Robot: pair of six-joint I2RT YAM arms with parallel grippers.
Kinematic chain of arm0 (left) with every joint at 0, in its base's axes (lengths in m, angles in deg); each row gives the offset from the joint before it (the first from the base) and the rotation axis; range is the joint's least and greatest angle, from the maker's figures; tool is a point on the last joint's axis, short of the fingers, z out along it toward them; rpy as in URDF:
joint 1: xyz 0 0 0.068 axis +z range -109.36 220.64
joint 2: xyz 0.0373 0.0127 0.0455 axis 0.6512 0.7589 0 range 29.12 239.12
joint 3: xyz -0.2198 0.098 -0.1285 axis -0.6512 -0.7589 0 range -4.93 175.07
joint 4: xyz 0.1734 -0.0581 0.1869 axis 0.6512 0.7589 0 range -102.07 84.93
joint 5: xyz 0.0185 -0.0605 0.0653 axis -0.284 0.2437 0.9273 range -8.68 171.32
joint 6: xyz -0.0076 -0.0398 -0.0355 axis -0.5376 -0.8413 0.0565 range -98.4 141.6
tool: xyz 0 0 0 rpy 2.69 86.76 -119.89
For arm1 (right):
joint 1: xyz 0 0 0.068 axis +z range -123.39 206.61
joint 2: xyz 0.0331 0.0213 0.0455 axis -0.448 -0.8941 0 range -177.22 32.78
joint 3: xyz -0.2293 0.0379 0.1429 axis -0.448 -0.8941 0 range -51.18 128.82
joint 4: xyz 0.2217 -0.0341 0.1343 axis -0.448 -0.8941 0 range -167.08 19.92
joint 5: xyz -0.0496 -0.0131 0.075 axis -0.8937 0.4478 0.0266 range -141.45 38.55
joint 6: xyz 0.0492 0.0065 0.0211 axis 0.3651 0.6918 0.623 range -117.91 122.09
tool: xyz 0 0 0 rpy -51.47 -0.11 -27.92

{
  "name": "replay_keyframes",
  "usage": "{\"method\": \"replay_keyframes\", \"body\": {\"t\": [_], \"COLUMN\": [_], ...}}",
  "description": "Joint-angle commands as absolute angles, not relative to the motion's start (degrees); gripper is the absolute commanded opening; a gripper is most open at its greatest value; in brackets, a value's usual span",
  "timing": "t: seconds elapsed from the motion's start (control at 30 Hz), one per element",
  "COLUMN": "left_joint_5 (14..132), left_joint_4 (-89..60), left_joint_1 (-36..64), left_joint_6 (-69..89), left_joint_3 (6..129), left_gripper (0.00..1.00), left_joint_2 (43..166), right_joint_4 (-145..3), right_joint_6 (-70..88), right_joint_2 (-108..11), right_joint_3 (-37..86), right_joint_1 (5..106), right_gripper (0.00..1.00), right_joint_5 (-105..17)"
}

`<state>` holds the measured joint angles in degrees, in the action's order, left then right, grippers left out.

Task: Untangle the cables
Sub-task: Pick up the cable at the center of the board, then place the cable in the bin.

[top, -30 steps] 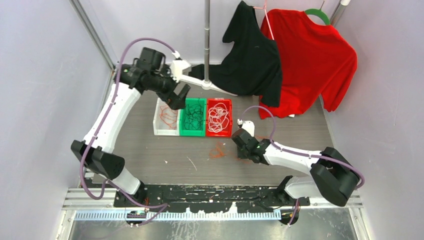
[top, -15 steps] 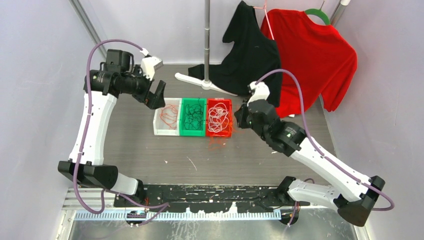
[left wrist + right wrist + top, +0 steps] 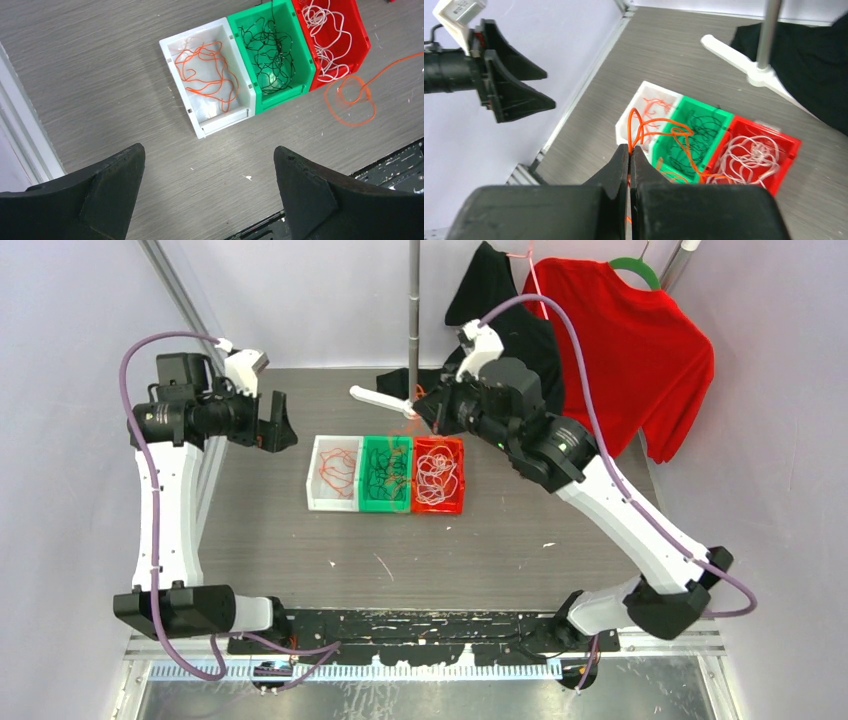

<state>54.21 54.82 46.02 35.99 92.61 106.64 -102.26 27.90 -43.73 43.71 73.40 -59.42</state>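
Three bins stand in a row mid-table. The white bin (image 3: 311,480) holds an orange cable (image 3: 205,80). Black cables (image 3: 270,55) lie in the green bin (image 3: 365,472), white cables (image 3: 327,30) in the red bin (image 3: 460,478). My right gripper (image 3: 629,147) hangs high above the bins' far side, shut on another thin orange cable (image 3: 649,124), which dangles in loops (image 3: 350,97) below it. In the top view that gripper (image 3: 420,410) is blurred. My left gripper (image 3: 278,425) is open and holds nothing, raised left of the bins (image 3: 209,150).
A metal pole on a white foot (image 3: 385,400) stands behind the bins. A black shirt (image 3: 500,350) and a red shirt (image 3: 620,360) hang at the back right. Walls close in on both sides. Small white scraps (image 3: 383,566) lie on the near table.
My right gripper closed on the orange cable on the table in front of the bins and carried it up and back over them. My left arm swung left, still open.
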Motion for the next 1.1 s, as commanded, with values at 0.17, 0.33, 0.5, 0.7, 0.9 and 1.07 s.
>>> {"method": "replay_keyframes", "body": {"t": [0.17, 0.33, 0.5, 0.7, 0.9, 1.07], "left_joint_5": [48.9, 46.5, 44.5, 44.2, 42.9, 42.0], "left_joint_4": [48.0, 46.8, 47.1, 46.6, 46.9, 47.1], "left_joint_1": [54.2, 59.2, 61.9, 62.6, 63.1, 63.6], "left_joint_6": [32.9, 30.9, 31.4, 31.8, 32.0, 32.0], "left_joint_3": [87.9, 87.8, 87.2, 85.5, 85.6, 85.9], "left_gripper": [0.99, 1.00, 0.99, 0.99, 1.00, 0.99], "left_joint_2": [103.1, 103.7, 103.7, 103.0, 103.0, 103.5], "right_joint_4": [-90.8, -87.7, -86.7, -85.8, -87.7, -88.4], "right_joint_6": [30.9, 31.4, 31.7, 30.7, 24.2, 19.9], "right_joint_2": [-55.1, -61.7, -68.0, -73.9, -78.2, -79.9], "right_joint_3": [53.9, 57.7, 63.2, 70.2, 73.3, 72.6], "right_joint_1": [73.6, 74.0, 74.3, 75.4, 78.1, 79.4], "right_gripper": [0.01, 0.01, 0.01, 0.01, 0.01, 0.01], "right_joint_5": [-48.0, -47.1, -46.6, -47.0, -51.0, -53.5]}}
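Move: Closed on the orange cable high above the table, my right hand is bringing it to the white box, about 15 cm ahead, 22 cm to my left and some 38 cm below. At that same distance ahead and below lie its neighbours: the green box about 10 cm to my left, the red one roughly 2 cm to my right. From my empty left hand the white box is about 13 cm ahead, 5 cm right and 29 cm below. I carry the dangling orange cable leftward with my right hand, some 18 cm, and forward about 7 cm, towards the white box, fingers still pinching it; I sink slightly and swing the wrist counter-clockwise about 15 degrees. My left hand, open and empty, draws about 6 cm left, away from the box, turning the same way. ##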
